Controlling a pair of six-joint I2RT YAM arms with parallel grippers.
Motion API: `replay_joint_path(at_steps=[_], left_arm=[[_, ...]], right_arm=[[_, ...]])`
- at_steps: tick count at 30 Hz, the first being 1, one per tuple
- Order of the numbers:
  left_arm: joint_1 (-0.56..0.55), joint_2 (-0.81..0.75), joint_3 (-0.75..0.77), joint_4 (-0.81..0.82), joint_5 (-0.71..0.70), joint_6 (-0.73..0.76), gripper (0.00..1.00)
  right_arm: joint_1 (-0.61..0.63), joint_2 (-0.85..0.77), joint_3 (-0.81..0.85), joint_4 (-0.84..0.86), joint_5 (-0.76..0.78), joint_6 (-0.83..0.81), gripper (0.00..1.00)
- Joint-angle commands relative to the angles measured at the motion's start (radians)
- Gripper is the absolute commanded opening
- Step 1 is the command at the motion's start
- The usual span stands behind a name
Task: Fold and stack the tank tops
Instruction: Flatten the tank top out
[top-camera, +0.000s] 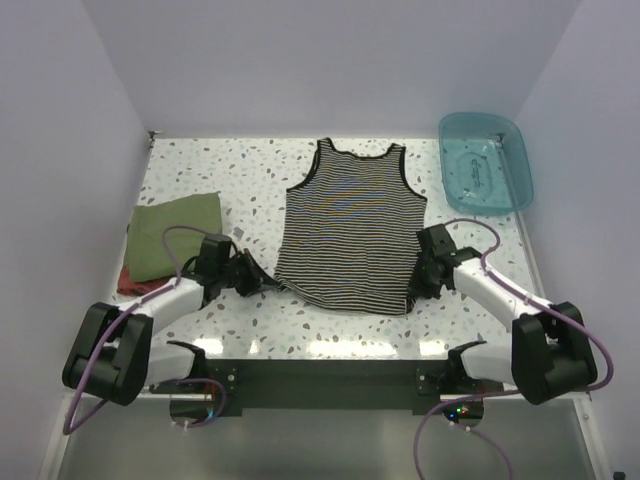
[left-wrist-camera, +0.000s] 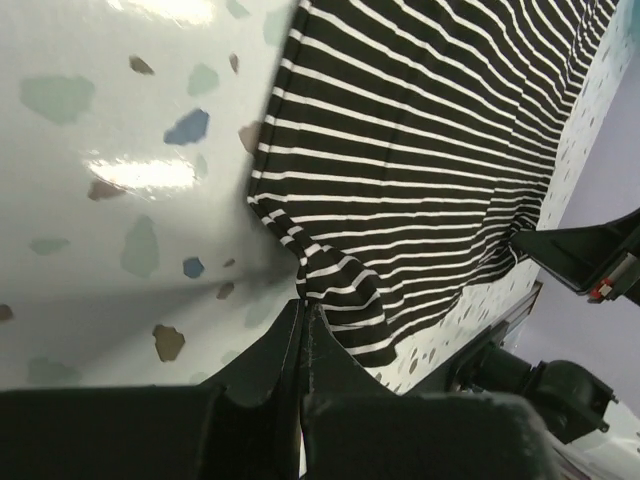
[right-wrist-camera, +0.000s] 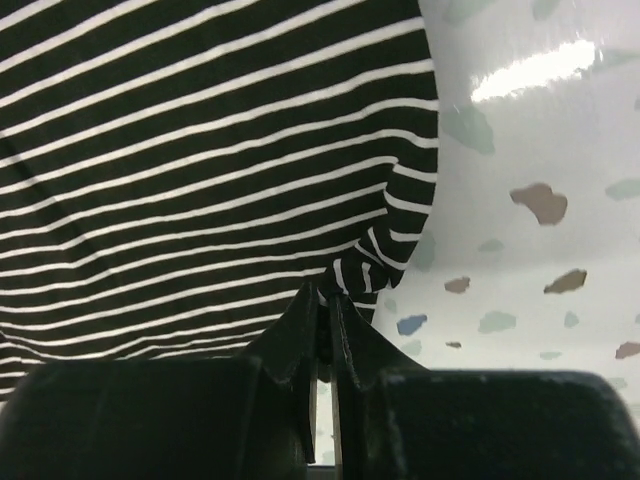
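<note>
The striped tank top (top-camera: 348, 228) lies flat in the middle of the table, neck at the far side. My left gripper (top-camera: 262, 284) is shut on its near left hem corner; the left wrist view shows the striped cloth (left-wrist-camera: 330, 270) bunched at the jaw tips (left-wrist-camera: 303, 305). My right gripper (top-camera: 418, 281) is shut on the near right hem corner, with the fabric (right-wrist-camera: 385, 250) pinched at its tips (right-wrist-camera: 325, 295). The olive-green tank top (top-camera: 174, 231) lies folded at the left.
A teal plastic bin (top-camera: 485, 161) stands at the back right. A reddish cloth (top-camera: 135, 283) shows under the green top's near edge. White walls close in the table on three sides.
</note>
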Motion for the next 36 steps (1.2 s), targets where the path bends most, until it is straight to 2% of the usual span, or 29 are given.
replay_joint_path(at_steps=[1, 7, 11, 15, 20, 29, 30, 31, 32, 33, 35, 36], left_arm=[[-0.033, -0.081, -0.003, -0.083, -0.076, -0.022, 0.00], [-0.033, -0.191, 0.005, -0.274, -0.124, 0.004, 0.00], [-0.033, -0.204, 0.038, -0.318, -0.062, 0.029, 0.00], [-0.033, -0.211, 0.101, -0.376, -0.055, 0.058, 0.00], [-0.030, -0.195, 0.161, -0.403, -0.015, 0.075, 0.00], [-0.030, -0.204, 0.186, -0.458, -0.002, 0.113, 0.02], [-0.030, -0.211, 0.164, -0.458, 0.001, 0.113, 0.06], [-0.031, -0.230, 0.154, -0.458, 0.002, 0.113, 0.17], [-0.031, -0.237, 0.132, -0.458, 0.005, 0.113, 0.23], [-0.033, -0.245, 0.123, -0.460, 0.010, 0.113, 0.34], [-0.031, -0.262, 0.114, -0.464, 0.018, 0.128, 0.44], [-0.031, -0.267, 0.120, -0.481, 0.008, 0.135, 0.49]], right_arm=[[-0.018, -0.103, -0.039, -0.048, -0.061, 0.059, 0.00], [-0.131, -0.192, -0.015, -0.220, -0.103, -0.006, 0.00], [-0.296, -0.200, 0.022, -0.286, -0.214, -0.095, 0.00], [-0.309, -0.210, 0.080, -0.338, -0.198, -0.115, 0.00], [-0.384, -0.177, 0.183, -0.407, -0.196, -0.166, 0.00], [-0.430, -0.177, 0.187, -0.458, -0.198, -0.201, 0.00], [-0.430, -0.190, 0.175, -0.453, -0.198, -0.186, 0.07], [-0.430, -0.216, 0.154, -0.452, -0.196, -0.178, 0.10], [-0.430, -0.229, 0.145, -0.450, -0.192, -0.172, 0.14], [-0.430, -0.240, 0.138, -0.449, -0.189, -0.160, 0.24], [-0.430, -0.255, 0.144, -0.453, -0.186, -0.158, 0.39], [-0.429, -0.260, 0.161, -0.462, -0.181, -0.164, 0.51]])
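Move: Pinched in the fingers are the striped tank top's two near hem corners. The tank top's middle lies about 13 cm ahead of the left hand and 15 cm to its right; from the right hand it is some 15 cm ahead and 13 cm left, both a few centimetres below. The folded stack sits about 21 cm left of the left hand and 11 cm ahead; the blue bin is roughly 30 cm ahead of the right hand and 16 cm to its right. Drawing the still-pinched hem back towards the robot by 3 to 4 cm, the right hand also pulling it out to the right and turning about 10 degrees clockwise. Both hands then rise, the left to about 5 cm above its start and the right to about 7, before the fingers of each open to let the corners go. ##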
